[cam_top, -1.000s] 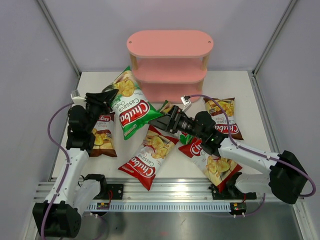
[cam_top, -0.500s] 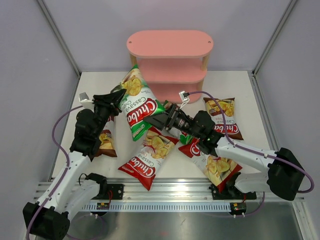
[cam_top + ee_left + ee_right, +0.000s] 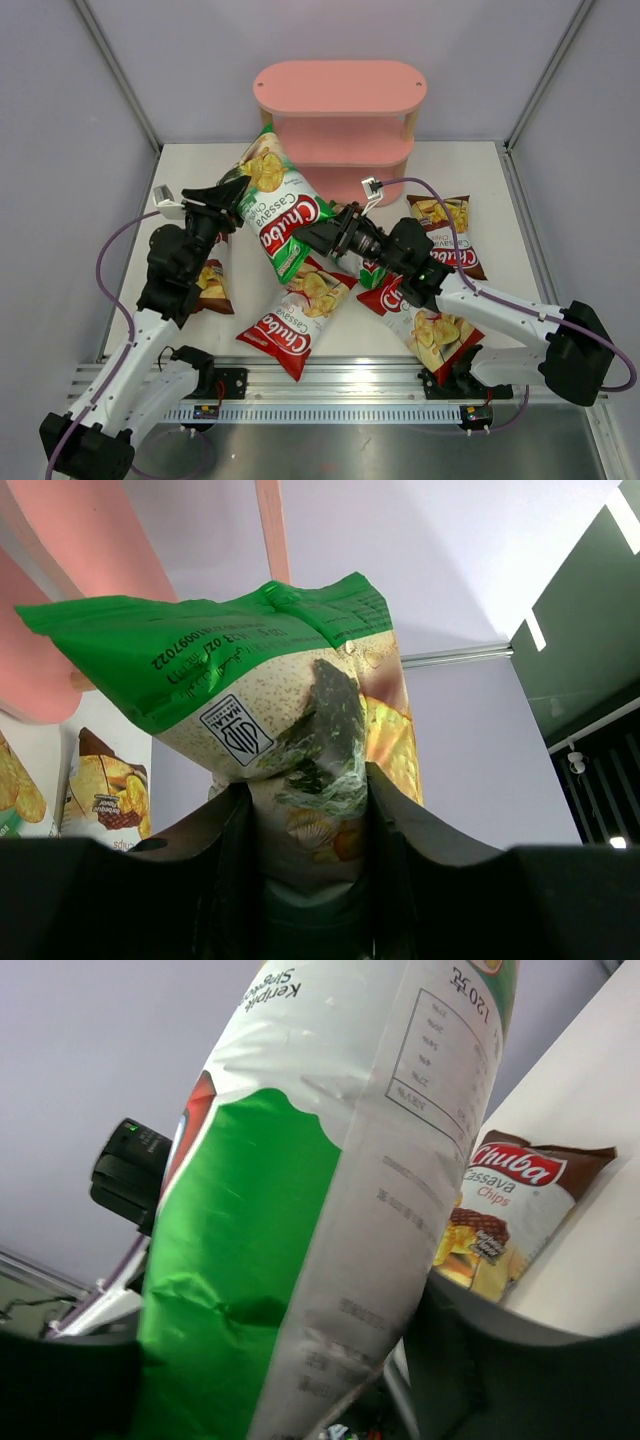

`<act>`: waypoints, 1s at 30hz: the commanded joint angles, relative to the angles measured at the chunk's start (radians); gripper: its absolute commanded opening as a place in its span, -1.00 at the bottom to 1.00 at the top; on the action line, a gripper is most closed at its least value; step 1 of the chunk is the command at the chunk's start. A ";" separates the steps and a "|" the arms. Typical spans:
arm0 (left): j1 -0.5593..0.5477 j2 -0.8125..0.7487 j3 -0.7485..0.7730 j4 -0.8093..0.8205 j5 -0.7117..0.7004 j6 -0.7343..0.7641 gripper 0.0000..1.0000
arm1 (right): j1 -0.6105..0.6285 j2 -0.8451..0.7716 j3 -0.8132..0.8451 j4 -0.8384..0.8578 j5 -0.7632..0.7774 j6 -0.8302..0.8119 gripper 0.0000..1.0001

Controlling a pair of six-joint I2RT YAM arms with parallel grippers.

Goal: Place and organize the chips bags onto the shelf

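Note:
A green chips bag (image 3: 281,208) hangs tilted above the table in front of the pink shelf (image 3: 340,88). My left gripper (image 3: 237,193) is shut on its upper left edge; in the left wrist view the green bag (image 3: 250,670) is pinched between the fingers of the left gripper (image 3: 308,792). My right gripper (image 3: 312,238) is closing on the bag's lower end. In the right wrist view the green bag (image 3: 300,1160) fills the gap of the right gripper (image 3: 290,1360) and touches both fingers.
Two red bags (image 3: 296,312) (image 3: 424,322) lie on the table near the front. One brown bag (image 3: 452,236) lies at the right, another brown bag (image 3: 211,282) under my left arm. A second green bag's corner (image 3: 371,276) peeks from under the right arm.
My left gripper has raised the green bag and swung it toward the right. My right gripper has reached its lower end and is closing on it.

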 commanded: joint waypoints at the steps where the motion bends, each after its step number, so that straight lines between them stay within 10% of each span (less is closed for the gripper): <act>1: -0.046 -0.055 0.018 -0.008 0.130 0.122 -0.10 | -0.031 -0.001 0.078 0.050 0.034 -0.047 -0.05; 11: -0.046 -0.095 0.122 -0.258 -0.001 0.314 0.98 | -0.060 -0.025 0.092 0.038 -0.036 -0.079 -0.58; 21: -0.030 -0.182 0.317 -0.645 -0.427 0.642 0.98 | -0.168 -0.034 0.155 -0.008 -0.068 -0.033 -0.67; 30: -0.030 -0.184 0.354 -0.769 -0.365 0.892 0.98 | -0.278 0.027 0.354 -0.140 -0.017 0.023 -0.69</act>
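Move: The held green bag hangs between the two grippers: its middle is about 4 cm left and 5 cm ahead of the right hand at about the same height, and some 6 cm right of the left hand and 1 cm back. From the right hand the shelf's middle is about 26 cm ahead, 7 cm right and 15 cm lower. Some 33 cm below that hand, the flat green bag lies 11 cm ahead and 11 cm right, the middle red bag 5 cm back and 2 cm left. The green bag changes hands in mid-air: the right fingers close and pinch its near right edge, while the left fingers open wide and let go. The left hand backs off, then swings left, some 10 cm in all, rolling about 45 degrees with its left side up. After holding nearly still, the right hand carries the bag forward, up and to the right towards the shelf, about 12 cm. ##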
